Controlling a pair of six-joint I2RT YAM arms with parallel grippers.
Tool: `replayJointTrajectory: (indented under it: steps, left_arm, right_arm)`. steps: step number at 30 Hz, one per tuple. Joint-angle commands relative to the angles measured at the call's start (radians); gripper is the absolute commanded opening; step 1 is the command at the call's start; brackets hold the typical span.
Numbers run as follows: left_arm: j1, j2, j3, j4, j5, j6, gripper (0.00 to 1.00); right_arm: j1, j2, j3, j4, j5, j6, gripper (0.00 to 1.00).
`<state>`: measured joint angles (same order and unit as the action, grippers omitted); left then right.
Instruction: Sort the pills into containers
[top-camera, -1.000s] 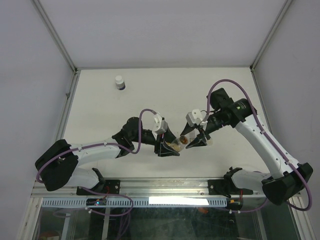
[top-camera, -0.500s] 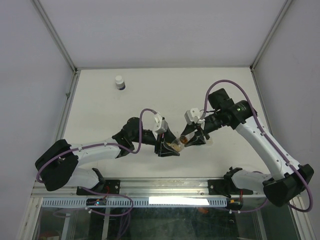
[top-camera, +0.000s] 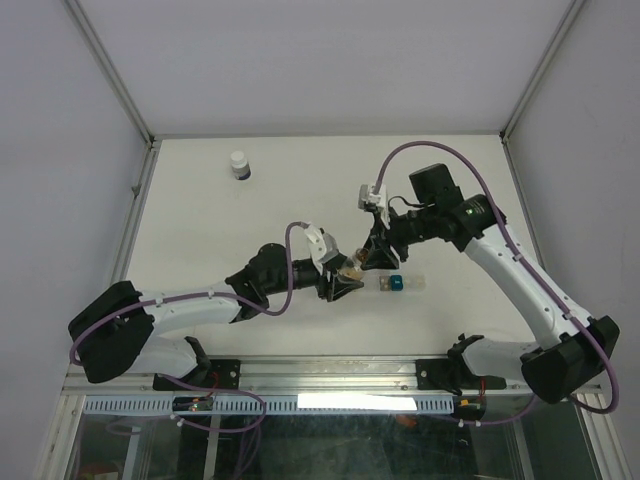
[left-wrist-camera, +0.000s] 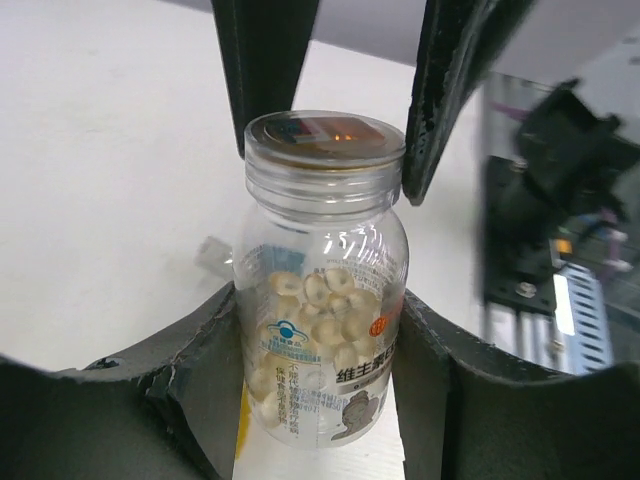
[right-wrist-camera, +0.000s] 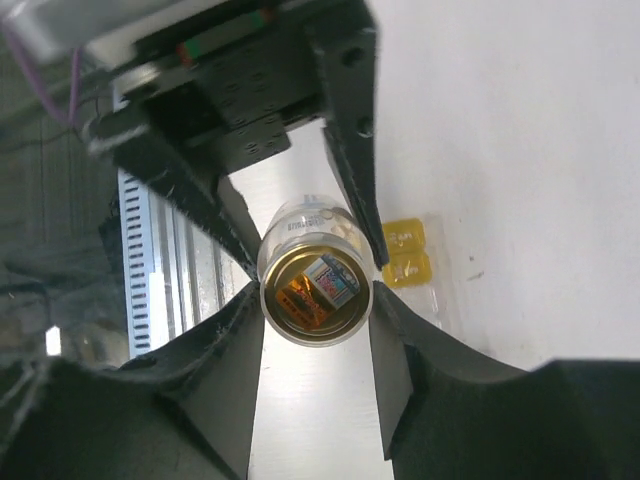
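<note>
My left gripper (top-camera: 341, 281) is shut on a clear pill bottle (left-wrist-camera: 320, 300) full of round whitish pills and holds it off the table, its gold cap (left-wrist-camera: 323, 140) toward the right arm. My right gripper (top-camera: 372, 257) is shut on that cap (right-wrist-camera: 315, 292); its dark fingers (left-wrist-camera: 452, 90) flank the cap in the left wrist view. The teal container (top-camera: 396, 283), joined to a clear section (top-camera: 414, 281), lies on the table just right of the grippers. The yellow container (right-wrist-camera: 405, 253) shows on the table beyond the bottle in the right wrist view; in the top view it is hidden.
A white bottle with a dark band (top-camera: 238, 164) stands at the far left of the table (top-camera: 300, 190). Metal frame rails run along the table's sides and near edge.
Both grippers and the bottle moved away from the near edge. My right gripper closed on the cap and moved toward the far side, uncovering the teal container.
</note>
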<state>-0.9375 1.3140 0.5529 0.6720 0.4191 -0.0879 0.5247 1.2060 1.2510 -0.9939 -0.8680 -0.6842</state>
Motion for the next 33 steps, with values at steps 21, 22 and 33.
replayJointTrajectory:
  steps: [21, 22, 33]
  left_arm:
    - [-0.048, -0.056, 0.085, 0.01, -0.309, 0.05, 0.0]
    - [-0.041, -0.07, 0.075, 0.01, -0.262, 0.034, 0.0]
    - [0.045, -0.048, 0.037, 0.141, 0.469, -0.151, 0.0]
  right_arm:
    - [-0.199, -0.143, -0.031, -0.096, -0.161, -0.049, 1.0]
    - [-0.199, -0.162, -0.031, -0.113, -0.169, -0.096, 1.0]
    - [-0.175, -0.169, 0.065, -0.352, -0.374, -0.67, 0.97]
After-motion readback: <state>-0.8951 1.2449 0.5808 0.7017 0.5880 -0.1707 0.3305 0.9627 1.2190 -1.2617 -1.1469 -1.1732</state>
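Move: The left hand already holds the pill jar's body and the right already pinches the jar lid, both at their hand points; the jar's middle lies about 6 cm below the right hand and 2 cm to its left, 1 cm back. The pill box lies about 4 cm ahead and 6 cm right of each hand, some 17 cm below the left and 23 cm below the right. A small clear container stands 4 cm beyond the box's middle and 2 cm farther right. Swinging forward together over the pill box, the hands turn against each other, the left counter-clockwise and the right clockwise by about 15 degrees, twisting the lid clockwise on the jar. The right then opens wide, frees the lid and withdraws back, right and up, rotating back the other way. Still gripping the jar, the left goes on to about 7 cm forward, then comes back some 9 cm while rising, its wrist swinging clockwise again. ##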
